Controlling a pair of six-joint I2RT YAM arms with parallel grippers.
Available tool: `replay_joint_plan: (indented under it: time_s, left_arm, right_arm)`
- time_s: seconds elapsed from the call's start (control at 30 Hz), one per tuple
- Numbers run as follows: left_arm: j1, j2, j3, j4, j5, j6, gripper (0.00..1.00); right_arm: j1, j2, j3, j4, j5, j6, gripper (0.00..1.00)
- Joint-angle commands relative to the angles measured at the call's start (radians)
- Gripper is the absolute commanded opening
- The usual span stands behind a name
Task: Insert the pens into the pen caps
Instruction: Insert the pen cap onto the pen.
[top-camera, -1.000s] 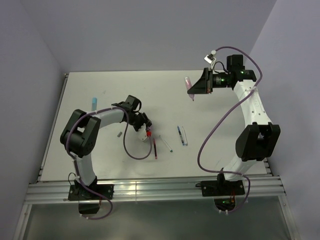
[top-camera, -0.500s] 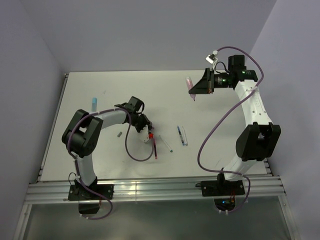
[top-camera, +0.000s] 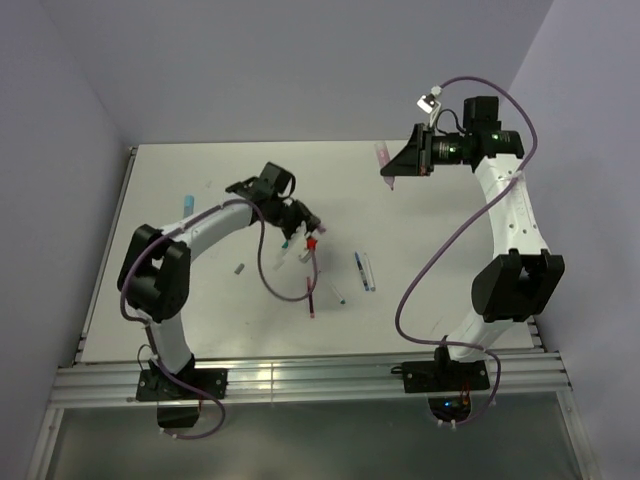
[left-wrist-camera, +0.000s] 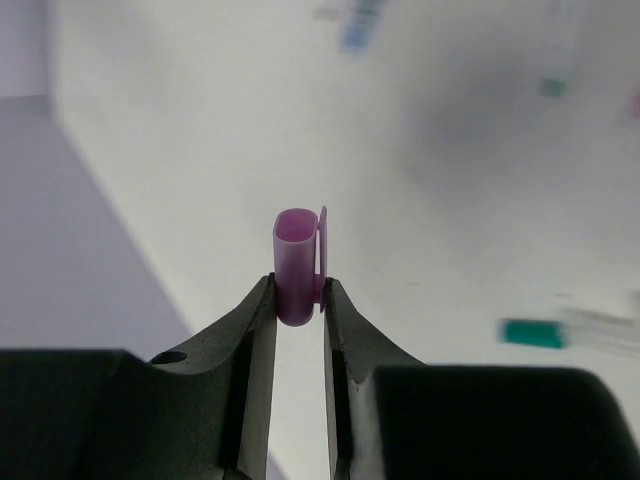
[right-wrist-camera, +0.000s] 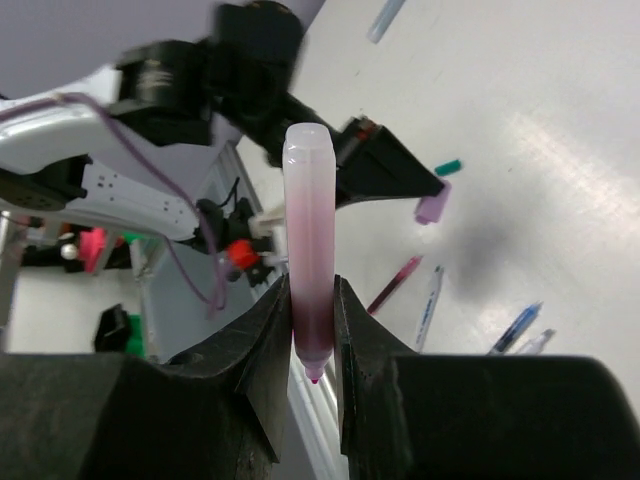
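My left gripper (left-wrist-camera: 299, 298) is shut on a short pink pen cap (left-wrist-camera: 296, 262), held off the table with its open mouth facing toward the wrist camera. In the top view the left gripper (top-camera: 302, 226) hovers over the table's middle. My right gripper (right-wrist-camera: 311, 318) is shut on a pink pen (right-wrist-camera: 308, 230), tip toward the wrist, raised at the back right (top-camera: 389, 172). The right wrist view shows the pink cap (right-wrist-camera: 432, 207) across from the pen. A red pen (top-camera: 312, 290), a white green-tipped pen (top-camera: 335, 288) and a dark blue pen (top-camera: 360, 272) lie on the table.
A light blue cap (top-camera: 187, 203) lies at the far left and a small grey cap (top-camera: 239, 268) near the left arm. A teal cap (left-wrist-camera: 533, 333) lies on the table below the left gripper. The left arm's purple cable (top-camera: 268, 285) loops beside the pens.
The left gripper closed on the pink cap and lifted it off the table, moving back and right. The right gripper with the pink pen shifted slightly up.
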Motion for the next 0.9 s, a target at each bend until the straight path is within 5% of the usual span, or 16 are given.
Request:
replay_joint_plan:
  time_s: [0.0,0.13,0.33,0.4,0.53,0.6,0.8,0.87]
  left_arm:
    - [-0.024,-0.110,0.264,-0.173,0.162,-0.304,0.00]
    - [-0.023,-0.107,0.470,-0.341,0.240,-0.658,0.00]
    - [0.008,-0.225,0.376,-0.121,0.443,-1.467,0.00]
    - [0.026,-0.291,0.296,0.097,0.490,-1.822,0.00]
    - [0.054,-0.391,-0.019,0.784,0.498,-2.466,0.00]
    - [0.059,-0.394,-0.069,0.912,0.483,-2.712,0.00]
    - [0.071,-0.331,-0.183,1.321,0.466,-3.152,0.00]
    - [0.071,-0.329,-0.206,1.366,0.452,-3.163,0.00]
  right_arm:
    - [-0.006,-0.011,0.146,0.016,0.041,0.043,0.00]
    - [-0.006,0.027,0.270,0.041,0.058,0.112,0.00]
    - [-0.003,0.004,0.291,0.317,0.065,0.355,0.00]
    - [0.008,-0.042,0.156,0.495,0.081,0.535,0.00]
    - [0.040,-0.123,-0.117,1.065,0.102,0.887,0.00]
    - [0.083,-0.119,-0.147,1.153,0.097,0.994,0.00]
    - [0.235,-0.186,-0.274,1.179,0.212,0.930,0.00]
    - [0.266,-0.188,-0.303,1.181,0.220,0.921,0.00]
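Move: My left hand holds the purple cap, which is due to meet the pink pen in my right hand. The pen is about level with it fore and aft, some 14 cm to its right and 23 cm higher. On the table 8 cm under my left hand, the teal cap lies 5 cm left and 2 cm ahead. The red pen lies straight back 11 cm, the green pen 9 cm back and 4 cm right. From my right hand the purple cap lies 14 cm left, 23 cm down. I whip the purple cap up about 24 cm with my left hand, then draw it back some 10 cm as it climbs. Meanwhile I lift the fingers from slanting down to level, pointing right, and roll the wrist hard, over 100 degrees, to swing the cap's mouth towards the pen tip. My right hand keeps the pen, rises about 9 cm, sinks slightly, then sweeps 8 cm left towards the cap. ##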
